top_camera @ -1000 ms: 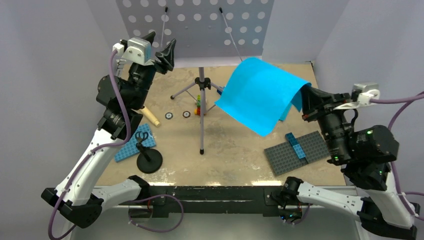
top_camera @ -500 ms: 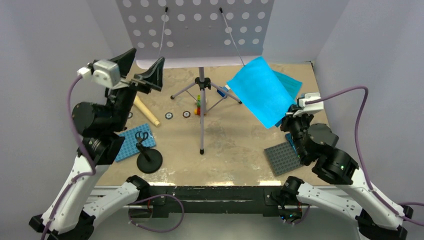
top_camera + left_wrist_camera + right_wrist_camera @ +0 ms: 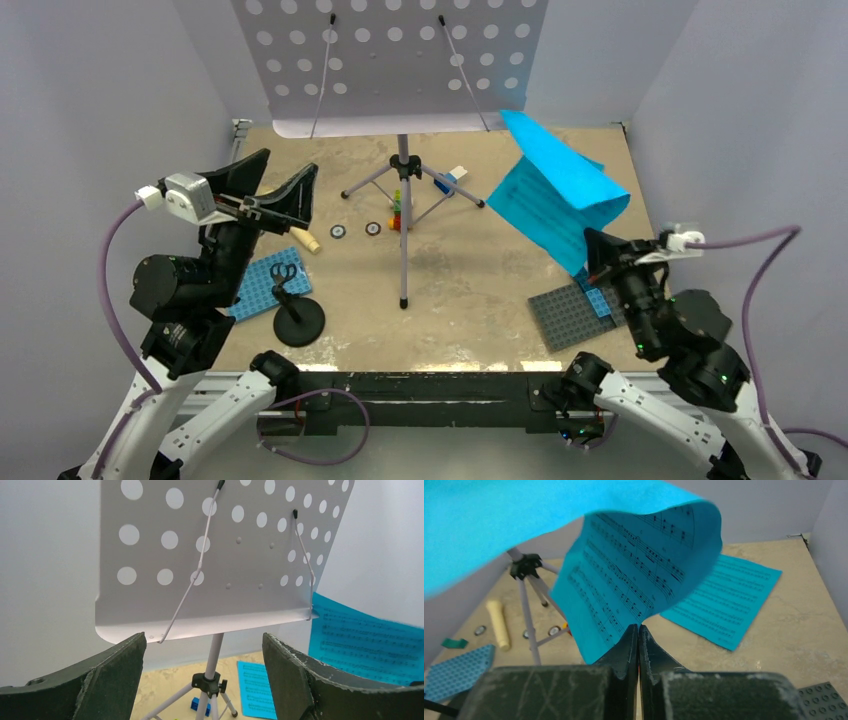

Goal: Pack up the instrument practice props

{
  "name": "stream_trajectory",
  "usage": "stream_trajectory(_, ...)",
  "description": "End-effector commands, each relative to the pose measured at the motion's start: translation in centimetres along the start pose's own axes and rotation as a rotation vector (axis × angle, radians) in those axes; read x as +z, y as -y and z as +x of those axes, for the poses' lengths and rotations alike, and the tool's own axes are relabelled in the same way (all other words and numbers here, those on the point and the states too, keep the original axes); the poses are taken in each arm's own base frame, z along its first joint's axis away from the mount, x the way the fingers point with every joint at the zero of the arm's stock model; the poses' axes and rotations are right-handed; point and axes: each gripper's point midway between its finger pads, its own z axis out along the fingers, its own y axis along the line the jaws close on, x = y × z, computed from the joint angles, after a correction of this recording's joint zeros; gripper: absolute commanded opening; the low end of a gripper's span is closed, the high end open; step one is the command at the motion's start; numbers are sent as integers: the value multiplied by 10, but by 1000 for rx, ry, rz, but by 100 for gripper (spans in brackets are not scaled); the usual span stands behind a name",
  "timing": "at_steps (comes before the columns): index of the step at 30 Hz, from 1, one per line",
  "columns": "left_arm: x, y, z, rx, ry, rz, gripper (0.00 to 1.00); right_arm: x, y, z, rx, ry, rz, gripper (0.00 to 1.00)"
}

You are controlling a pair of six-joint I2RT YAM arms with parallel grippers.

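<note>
The grey music stand (image 3: 390, 60) on its silver tripod (image 3: 403, 200) stands at the back centre; it fills the left wrist view (image 3: 215, 555). My right gripper (image 3: 592, 248) is shut on a teal sheet-music page (image 3: 555, 195), held curled above the table (image 3: 634, 575). A second teal page (image 3: 724, 600) lies flat behind it. My left gripper (image 3: 270, 190) is open and empty, raised at the left, facing the stand. The cream microphone (image 3: 305, 238) lies partly hidden under it. The black mic stand (image 3: 297, 320) stands at front left.
A blue baseplate (image 3: 262, 285) lies under the mic stand's clip. A grey baseplate (image 3: 575, 318) with a blue brick lies at the front right. Small coloured bricks (image 3: 398, 212) and two round discs (image 3: 355, 230) sit by the tripod legs. Walls close in the back and sides.
My right arm has dropped lower with the teal page, which now folds over. My left arm has dropped lower and nearer, jaws still open.
</note>
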Motion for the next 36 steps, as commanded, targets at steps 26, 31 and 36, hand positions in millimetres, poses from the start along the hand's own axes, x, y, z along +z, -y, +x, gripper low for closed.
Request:
stream_trajectory(26, -8, 13, 55, -215, -150, 34, 87, -32, 53, 66, 185, -106, 173, 0)
stream_trajectory(31, -15, 14, 79, -252, -221, 31, 86, -3, 24, 107, 98, -238, 158, 0)
stream_trajectory(36, -28, 16, 102, -309, -281, 34, 86, 35, 6, 105, 65, -279, 139, 0)
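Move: Some 30 cm ahead of the right hand, 7 cm to its right and about 34 cm below, a teal music sheet already lies on the table; the hand's shut fingers hold another by its edge. The grey plate lies level with this hand, 12 cm to the right, 34 cm down; the blue wedge about 31 cm ahead and 18 cm left. From the open, empty left hand, the lying sheet is roughly 35 cm ahead, 48 cm right and 48 cm below. Lowering the held sheet towards the table, the right hand first draws back and right a little, then sinks in stages with small sways, ending about 12 cm lower and nearly above its start, the wrist tipping down some 20 degrees; its fingers stay shut on the edge. The open left hand sinks about 8 cm and drifts 3 cm right, tipping downward. ##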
